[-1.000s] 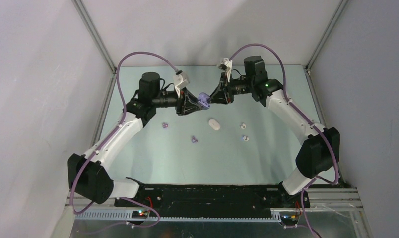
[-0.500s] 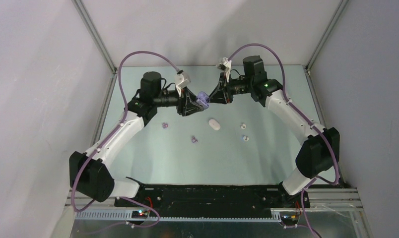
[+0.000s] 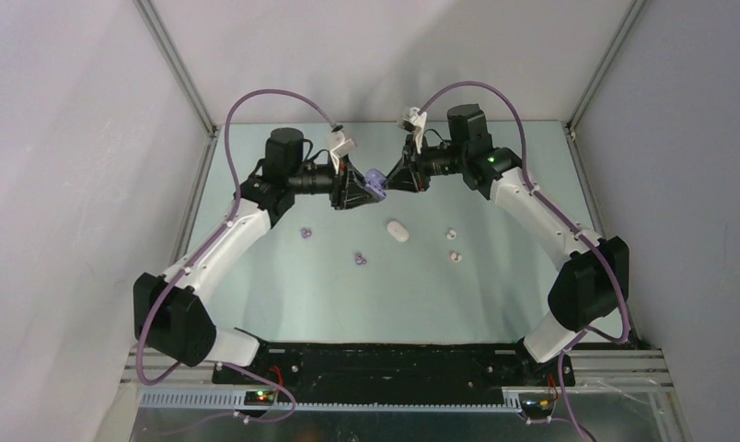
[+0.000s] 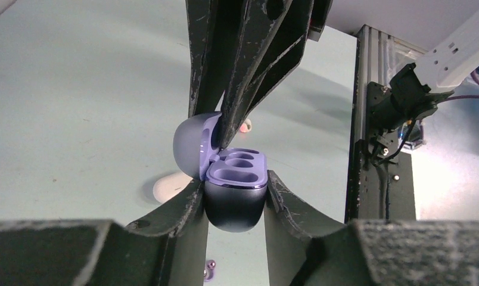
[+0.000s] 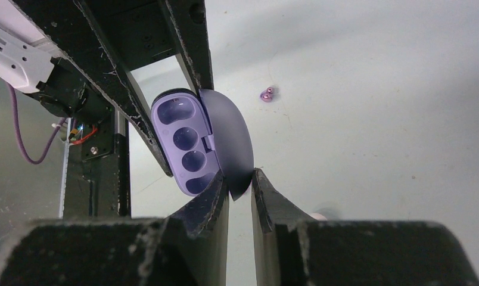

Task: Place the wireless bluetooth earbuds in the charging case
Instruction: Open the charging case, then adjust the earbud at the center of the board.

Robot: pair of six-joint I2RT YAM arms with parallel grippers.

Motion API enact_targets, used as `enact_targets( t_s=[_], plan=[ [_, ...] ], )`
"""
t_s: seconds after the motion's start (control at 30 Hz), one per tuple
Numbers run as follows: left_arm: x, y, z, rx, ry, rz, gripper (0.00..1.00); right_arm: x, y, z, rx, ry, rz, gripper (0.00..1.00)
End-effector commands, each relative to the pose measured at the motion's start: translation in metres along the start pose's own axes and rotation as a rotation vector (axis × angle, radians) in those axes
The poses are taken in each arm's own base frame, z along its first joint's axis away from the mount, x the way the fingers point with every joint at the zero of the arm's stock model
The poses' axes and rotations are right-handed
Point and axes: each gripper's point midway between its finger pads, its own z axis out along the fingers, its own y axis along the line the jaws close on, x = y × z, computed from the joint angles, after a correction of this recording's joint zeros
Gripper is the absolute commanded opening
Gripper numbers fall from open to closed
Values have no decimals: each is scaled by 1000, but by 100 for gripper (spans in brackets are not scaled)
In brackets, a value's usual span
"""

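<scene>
A lilac earbud case [image 3: 376, 181] with empty wells hangs open in the air between both grippers. My left gripper [image 4: 235, 190] is shut on its dark base [image 4: 235, 205]. My right gripper [image 5: 240, 182] is shut on the edge of its lid [image 5: 228, 140]. The white pill-shaped charging case [image 3: 398, 229] lies closed on the table below them; it also shows in the left wrist view [image 4: 168, 186]. Two white earbuds [image 3: 451, 234] [image 3: 455, 257] lie to its right.
Two small lilac buds [image 3: 305, 233] [image 3: 360, 259] lie on the table left of the white case; one shows in the right wrist view [image 5: 266, 94]. Grey walls and metal posts enclose the pale green table [image 3: 495, 295]. A black rail [image 3: 394, 354] runs along the near edge.
Both grippers, with the lilac case between them, have barely moved. The left arm's elbow has moved up. The things on the table have not moved.
</scene>
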Motion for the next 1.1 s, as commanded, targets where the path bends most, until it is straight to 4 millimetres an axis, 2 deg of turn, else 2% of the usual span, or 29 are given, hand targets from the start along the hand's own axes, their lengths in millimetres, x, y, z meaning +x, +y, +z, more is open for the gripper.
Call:
enact_targets(
  t_s=[0.0,0.07,0.1,0.13,0.17,0.2,0.27,0.37,0.4,0.43,0.47,0.5,0.53,0.57,0.6,0.63,0.67,0.7,0.73,0.77,0.8,0.83,0.87,0.9,1.07],
  plan=[
    [-17,0,-1,5,-21,15,32,-31,6,-7,10,-60,-76,14],
    [-15,-1,-1,9,-15,5,22,-32,6,-8,11,-63,-78,18],
    [-14,-1,-1,11,-13,3,13,-34,8,-9,11,-65,-79,22],
    [-14,-1,-1,12,-13,1,9,-34,9,-9,7,-64,-76,33],
    [-13,-1,-2,13,-13,0,3,-36,12,-12,-1,-66,-77,39],
    [-13,0,-4,10,-15,5,2,-37,17,-15,-10,-60,-78,47],
    [-11,1,-9,6,-20,23,0,-42,27,-26,-25,-56,-87,57],
    [-10,-2,-20,10,-38,64,0,-52,39,-47,-25,-56,-85,67],
    [-6,0,-24,7,-45,65,0,-49,41,-51,-29,-43,-61,69],
    [-13,-2,-29,3,-72,95,0,-49,42,-57,-28,-42,-48,70],
    [-5,-1,-34,7,-77,69,0,-46,42,-60,-23,-33,-38,70],
    [-15,-7,-39,17,-117,117,0,-41,40,-62,-7,-24,-30,71],
    [-7,-6,-43,13,-128,90,0,-36,37,-63,5,-14,-33,71],
    [-22,-13,-49,23,-184,169,0,-23,33,-62,23,7,-19,71],
    [-12,-14,-51,24,-192,126,0,-17,31,-61,34,18,-30,71],
    [-28,-23,-60,22,-249,190,0,-2,24,-59,67,47,-11,71],
    [-19,-24,-60,19,-257,184,0,3,20,-56,81,55,-14,70],
    [-32,-31,-68,6,-309,265,0,14,13,-54,109,80,1,70],
    [-25,-31,-70,-5,-318,239,0,20,8,-50,131,95,-4,69],
    [-33,-36,-76,-15,-349,268,0,25,4,-47,141,109,-11,68],
    [-29,-36,-77,-18,-358,259,0,31,0,-41,159,131,-15,68],
    [-37,-41,-82,-22,-393,283,0,33,-2,-38,167,142,-21,67],
    [-33,-42,-83,-25,-403,280,0,37,-5,-31,183,158,-29,67],
    [-38,-46,-86,-23,-428,306,0,39,-7,-28,187,164,-33,67],
    [-19,-50,-93,-30,-440,290,0,59,-9,6,151,218,-67,66]
  ],
)
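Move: My left hand already grips the purple charging case by its body, the lid standing open; the case's middle is right at the finger pads. My right hand pinches the lid rim, with that case middle about 3 cm to its left, 3 cm back and 1 cm lower. On the table some 28 cm below my right hand, the white capsule lies 2 cm back and 1 cm right, and the near purple earbud 9 cm back and 8 cm left. I spread my right fingers wide to let go of the lid and pull up and right off the case, about 5 cm each way and a little back, then sink some 10 cm towards the table, tipping the fingers down. With its grip kept, my left hand carries the case left and back, finally up, lifting its fingers to nearly level while the wrist rolls. ##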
